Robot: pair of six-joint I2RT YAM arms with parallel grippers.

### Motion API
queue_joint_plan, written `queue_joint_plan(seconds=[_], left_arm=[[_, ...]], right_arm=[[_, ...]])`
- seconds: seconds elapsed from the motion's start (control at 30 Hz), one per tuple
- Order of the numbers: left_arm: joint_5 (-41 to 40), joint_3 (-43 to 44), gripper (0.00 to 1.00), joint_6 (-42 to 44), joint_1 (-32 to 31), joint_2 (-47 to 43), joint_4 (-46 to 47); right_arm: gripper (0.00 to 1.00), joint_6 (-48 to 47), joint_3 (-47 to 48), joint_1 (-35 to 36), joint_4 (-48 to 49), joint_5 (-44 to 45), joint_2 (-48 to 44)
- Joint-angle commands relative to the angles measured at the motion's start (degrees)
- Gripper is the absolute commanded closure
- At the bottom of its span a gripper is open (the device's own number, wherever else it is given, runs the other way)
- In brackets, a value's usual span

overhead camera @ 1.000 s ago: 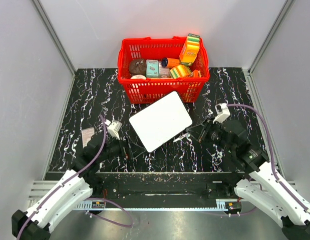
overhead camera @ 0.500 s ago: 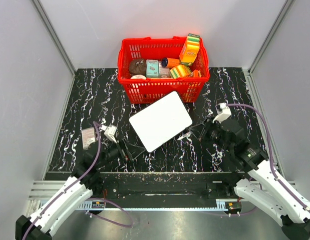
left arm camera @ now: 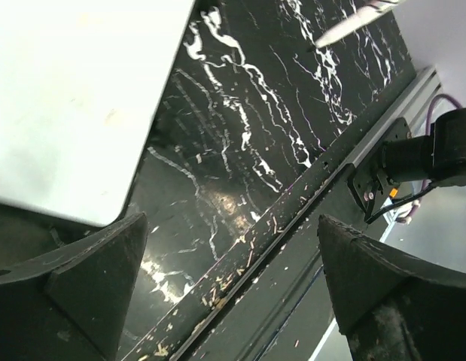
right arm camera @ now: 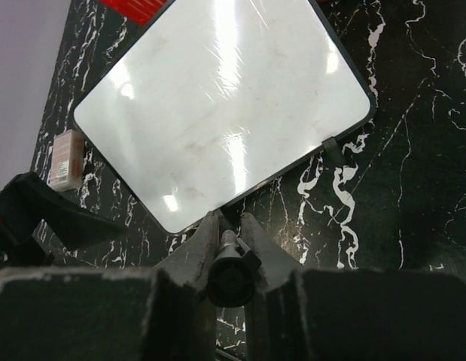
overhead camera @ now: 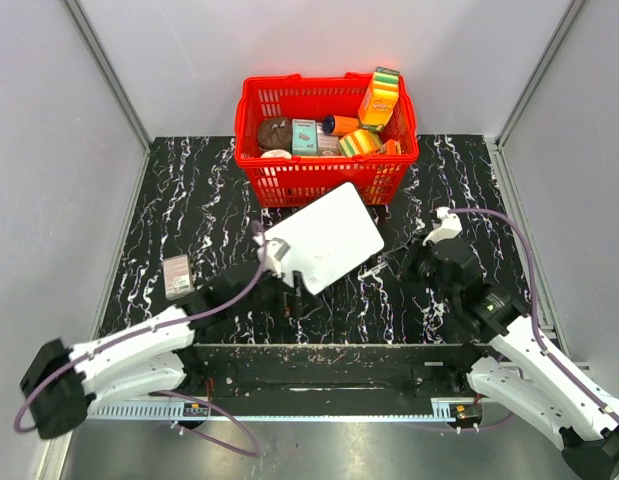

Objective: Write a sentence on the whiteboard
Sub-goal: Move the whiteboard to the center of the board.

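The whiteboard [overhead camera: 324,238] lies tilted on the black marble table, just in front of the red basket. Its white face [right arm camera: 225,105] is bare; no sentence shows on it. My right gripper [right arm camera: 229,226] is shut on a black marker [right arm camera: 231,265] just off the board's near right edge. The marker's dark tip [left arm camera: 345,26] hangs above the table. My left gripper [overhead camera: 297,298] sits at the board's near left corner [left arm camera: 105,203]. It is wide open, and only the table and the front rail show between its fingers [left arm camera: 82,286].
A red basket [overhead camera: 251,110] full of packaged goods stands behind the board. A small pale box [overhead camera: 176,275] lies on the table at the left. The metal rail [left arm camera: 293,226] along the table's near edge is littered with small chips.
My left arm has swung right, from the left part of the table to the board's near corner, staying open. The right gripper and marker have barely moved.
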Motion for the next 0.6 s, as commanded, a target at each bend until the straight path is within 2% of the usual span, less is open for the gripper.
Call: queue_joint_plan(seconds=[0.0, 0.1, 0.3, 0.37, 0.43, 0.57], left_arm=[[-10.45, 7.8, 0.02, 3.99, -6.5, 10.68, 2.39], [-12.75, 11.05, 0.08, 3.47, -9.84, 18.68, 4.5], [-16.17, 17.91, 0.24, 4.34, -14.41, 30.9, 5.65], [-17.23, 20.8, 0.29, 5.39, -15.12, 35.2, 5.3], [-17.5, 23.09, 0.37, 6.53, -15.56, 39.59, 3.9], [-21.52, 30.56, 0.45, 7.86, -15.91, 45.67, -1.11]], right_arm=[[1.0, -0.68, -0.41, 0.03, 1.39, 5.49, 0.33], [1.0, -1.65, -0.77, -1.55, 1.39, 6.47, 1.99], [1.0, -2.79, -1.21, -14.53, 2.0, -7.14, 3.59], [1.0, -3.32, -1.65, -16.84, 2.26, -10.58, 3.15], [1.0, -3.94, -1.65, -19.3, 2.18, -12.77, 3.06], [1.0, -4.46, -2.08, -21.33, 2.18, -13.84, 2.97]])
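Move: The whiteboard lies flat with its middle about 19 cm ahead of the open left hand, 5 cm to its right and 10 cm below; its near corner is only a few centimetres ahead of those fingers. The small box stands some 32 cm to the left hand's left and 11 cm ahead, and the marker is about 18 cm to its right and 6 cm ahead. From the right hand, the whiteboard's middle is roughly 14 cm ahead, 14 cm left and 18 cm below. Sweeping right about 11 cm and sinking some 6 cm, the left hand passes the whiteboard's near corner and comes down just short of its near right-hand edge, fingers tipping down some 20 degrees and closing from wide open to a little over half. Meanwhile the right hand, still gripping the marker, draws off to the right and forward, lower too, turning slightly clockwise. ##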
